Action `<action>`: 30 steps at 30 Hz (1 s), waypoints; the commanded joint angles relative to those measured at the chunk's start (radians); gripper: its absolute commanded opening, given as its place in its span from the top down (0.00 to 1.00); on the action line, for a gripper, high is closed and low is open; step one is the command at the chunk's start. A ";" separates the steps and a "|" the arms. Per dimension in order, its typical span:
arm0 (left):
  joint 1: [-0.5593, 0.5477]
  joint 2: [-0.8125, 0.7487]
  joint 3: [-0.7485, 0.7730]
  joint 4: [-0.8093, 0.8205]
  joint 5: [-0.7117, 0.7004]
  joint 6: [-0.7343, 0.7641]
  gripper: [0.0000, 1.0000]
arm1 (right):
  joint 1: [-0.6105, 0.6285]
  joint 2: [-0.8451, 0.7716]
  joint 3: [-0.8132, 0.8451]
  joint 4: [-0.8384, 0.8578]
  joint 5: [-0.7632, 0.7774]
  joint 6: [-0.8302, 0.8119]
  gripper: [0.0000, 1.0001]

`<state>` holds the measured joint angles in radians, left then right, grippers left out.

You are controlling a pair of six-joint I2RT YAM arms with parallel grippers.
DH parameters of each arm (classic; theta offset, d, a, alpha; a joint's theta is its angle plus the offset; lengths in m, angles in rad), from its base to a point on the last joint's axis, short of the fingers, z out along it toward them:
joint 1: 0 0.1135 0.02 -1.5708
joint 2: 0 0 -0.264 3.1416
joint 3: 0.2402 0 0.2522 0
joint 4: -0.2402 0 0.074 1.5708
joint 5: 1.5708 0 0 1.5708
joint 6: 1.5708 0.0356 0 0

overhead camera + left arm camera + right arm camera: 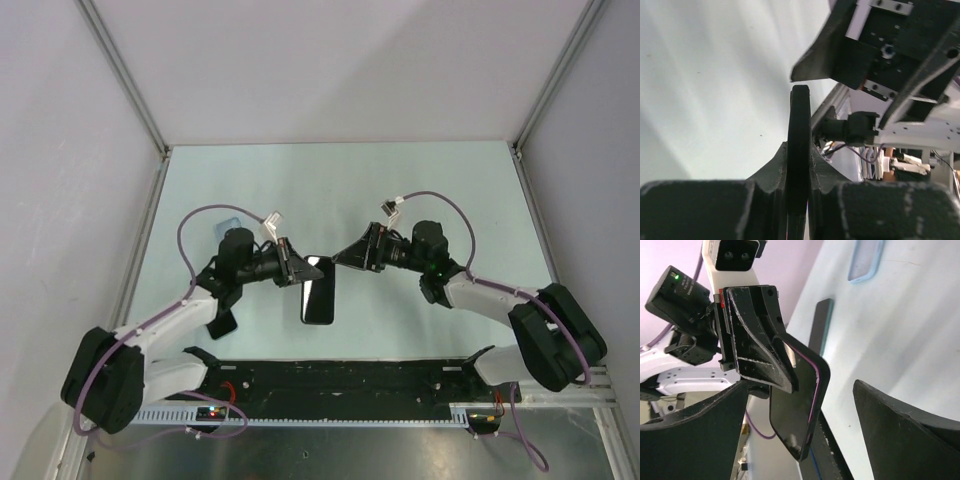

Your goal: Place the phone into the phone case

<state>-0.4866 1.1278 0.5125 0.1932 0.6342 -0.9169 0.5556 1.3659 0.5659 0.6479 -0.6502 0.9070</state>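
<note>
The phone point(318, 292) is a black slab hanging tilted above the table. My left gripper point(298, 268) is shut on its upper left edge. In the left wrist view the phone point(799, 145) shows edge-on, pinched between the two fingers of that gripper point(799, 170). My right gripper point(345, 255) stands open just right of the phone's top and touches nothing. In the right wrist view the phone point(792, 410) sits between the spread fingers of the right gripper point(799, 385). The pale-blue phone case point(228, 225) point(866, 260) lies flat on the table behind the left arm.
Another black slab point(222, 322) point(820, 325) lies on the table under the left forearm. A black rail point(340, 385) runs along the near edge between the arm bases. Walls with metal posts point(130, 90) close in the table on three sides.
</note>
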 commanded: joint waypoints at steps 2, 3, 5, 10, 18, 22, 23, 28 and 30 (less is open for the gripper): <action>0.000 -0.089 0.053 0.094 0.126 -0.056 1.00 | 0.000 0.039 0.034 0.222 -0.110 0.099 0.11; 0.000 -0.099 0.056 0.098 0.131 -0.061 1.00 | 0.003 0.046 0.039 0.235 -0.110 0.109 0.12; -0.001 -0.109 0.060 0.103 0.138 -0.069 1.00 | 0.015 0.058 0.053 0.256 -0.108 0.127 0.15; 0.000 -0.091 0.061 0.118 0.143 -0.082 1.00 | 0.056 0.063 0.086 0.252 -0.090 0.133 0.29; 0.000 -0.060 0.054 0.150 0.127 -0.109 1.00 | 0.084 0.074 0.092 0.227 -0.078 0.124 0.59; 0.001 -0.041 0.049 0.152 0.110 -0.120 1.00 | 0.093 0.060 0.091 0.185 -0.059 0.100 0.65; 0.002 -0.036 0.043 0.152 0.104 -0.122 1.00 | 0.093 0.053 0.091 0.163 -0.052 0.091 0.68; 0.007 -0.017 0.018 0.149 0.054 -0.135 1.00 | 0.105 -0.011 0.091 0.034 0.025 0.018 0.85; 0.008 -0.008 0.015 0.140 0.025 -0.136 1.00 | 0.121 -0.043 0.105 -0.056 0.084 -0.031 0.91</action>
<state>-0.4847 1.1030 0.5182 0.2947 0.7601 -1.0271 0.6289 1.4082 0.6193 0.7124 -0.6418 0.9703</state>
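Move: The phone in its black case is already in the left hand. Its middle lies about 4 cm nearer the base than the left hand, 1 cm right and 3 cm below. From the open right hand it is about 6 cm left, 5 cm back and 4 cm lower. On the table, roughly 15 cm below the right hand, the blue case lies some 33 cm left and 18 cm ahead, the spare black phone 33 cm left and 9 cm back. Leftward by about 3 cm, rising some 2 cm, the right hand brings its open fingers around the far right part of the cased phone, then closes and pinches it while sinking slightly. The left hand keeps its grip and lifts the phone about 4 cm, drawing back a little and rolling slightly so its left side dips. ##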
